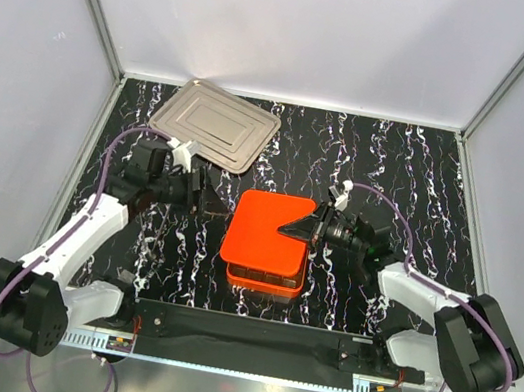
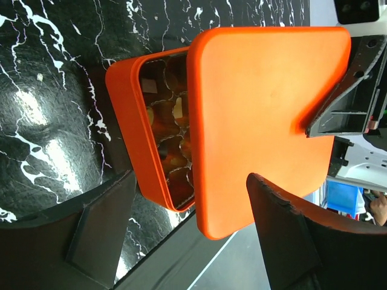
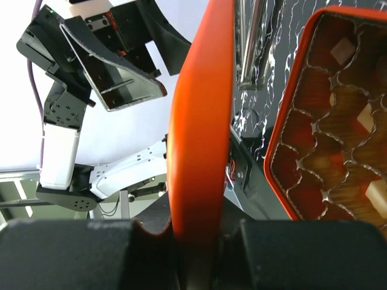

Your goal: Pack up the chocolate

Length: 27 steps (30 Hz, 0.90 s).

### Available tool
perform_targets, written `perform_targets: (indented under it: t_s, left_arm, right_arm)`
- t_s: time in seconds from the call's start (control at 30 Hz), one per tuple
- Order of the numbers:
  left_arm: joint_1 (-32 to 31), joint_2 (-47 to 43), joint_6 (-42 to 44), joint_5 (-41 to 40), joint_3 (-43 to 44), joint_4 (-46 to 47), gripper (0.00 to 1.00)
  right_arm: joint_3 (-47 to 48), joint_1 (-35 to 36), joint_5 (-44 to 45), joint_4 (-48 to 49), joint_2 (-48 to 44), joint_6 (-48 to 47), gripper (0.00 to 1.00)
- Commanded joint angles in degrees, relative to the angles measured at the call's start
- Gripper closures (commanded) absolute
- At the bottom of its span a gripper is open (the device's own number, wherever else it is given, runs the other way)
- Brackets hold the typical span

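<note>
An orange lid (image 1: 267,227) hangs tilted over the open orange box (image 1: 264,280), leaving the box's near strip showing. My right gripper (image 1: 305,229) is shut on the lid's right edge; the right wrist view shows the lid (image 3: 199,121) edge-on between the fingers (image 3: 202,241). Cream-white chocolate pieces (image 3: 343,49) lie in the brown cells of the box (image 3: 275,145). My left gripper (image 1: 204,191) stands open just left of the lid. In the left wrist view, the lid (image 2: 266,115) and box (image 2: 130,133) lie beyond its spread fingers (image 2: 193,235), which touch neither.
A silver metal tray (image 1: 216,125) lies at the back left of the black marbled table (image 1: 418,173). Grey walls close in the back and both sides. A black rail (image 1: 258,335) runs along the near edge between the arm bases.
</note>
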Motion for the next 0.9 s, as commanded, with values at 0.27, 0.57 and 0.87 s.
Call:
perform_targets:
  t_s: [0.27,0.57,0.87]
  left_arm:
    - [-2.45,-2.05,-2.77,-3.23,-4.17,7.87,0.21]
    - [-5.78,-0.04,-6.55,-2.00,-8.13,15.07,0.22]
    - [-10.18,3.21,-8.04,-6.04,-9.36,18.15,0.22]
  right_arm:
    - [0.74,0.44,1.03,7.78,5.93,-2.89,0.98]
    - [2.93,0.36,-0.11,5.68,10.32,-6.49,0.98]
    - [3.81,0.44,-0.55,-2.23,9.97,-11.32,0.92]
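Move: The orange lid is already pinched by its right edge in the right hand, lid middle some 7 cm left and 3 cm back of that hand. The open chocolate box it is meant for has its middle about 6 cm left, 4 cm back and 12 cm below. From the open left hand, the lid's middle is about 12 cm right, 3 cm back and 4 cm lower; the empty tray is some 22 cm ahead, 5 cm left and 13 cm below. Keeping its pinch on the lid's right edge, the right hand lowers the lid about 5 cm towards the open box, creeping forward a centimetre and tipping its fingers slightly downward. The left hand, fingers wide open, sinks about 4 cm and goes as far to the right, easing back some 2 cm, closing in on the lid's left edge. ##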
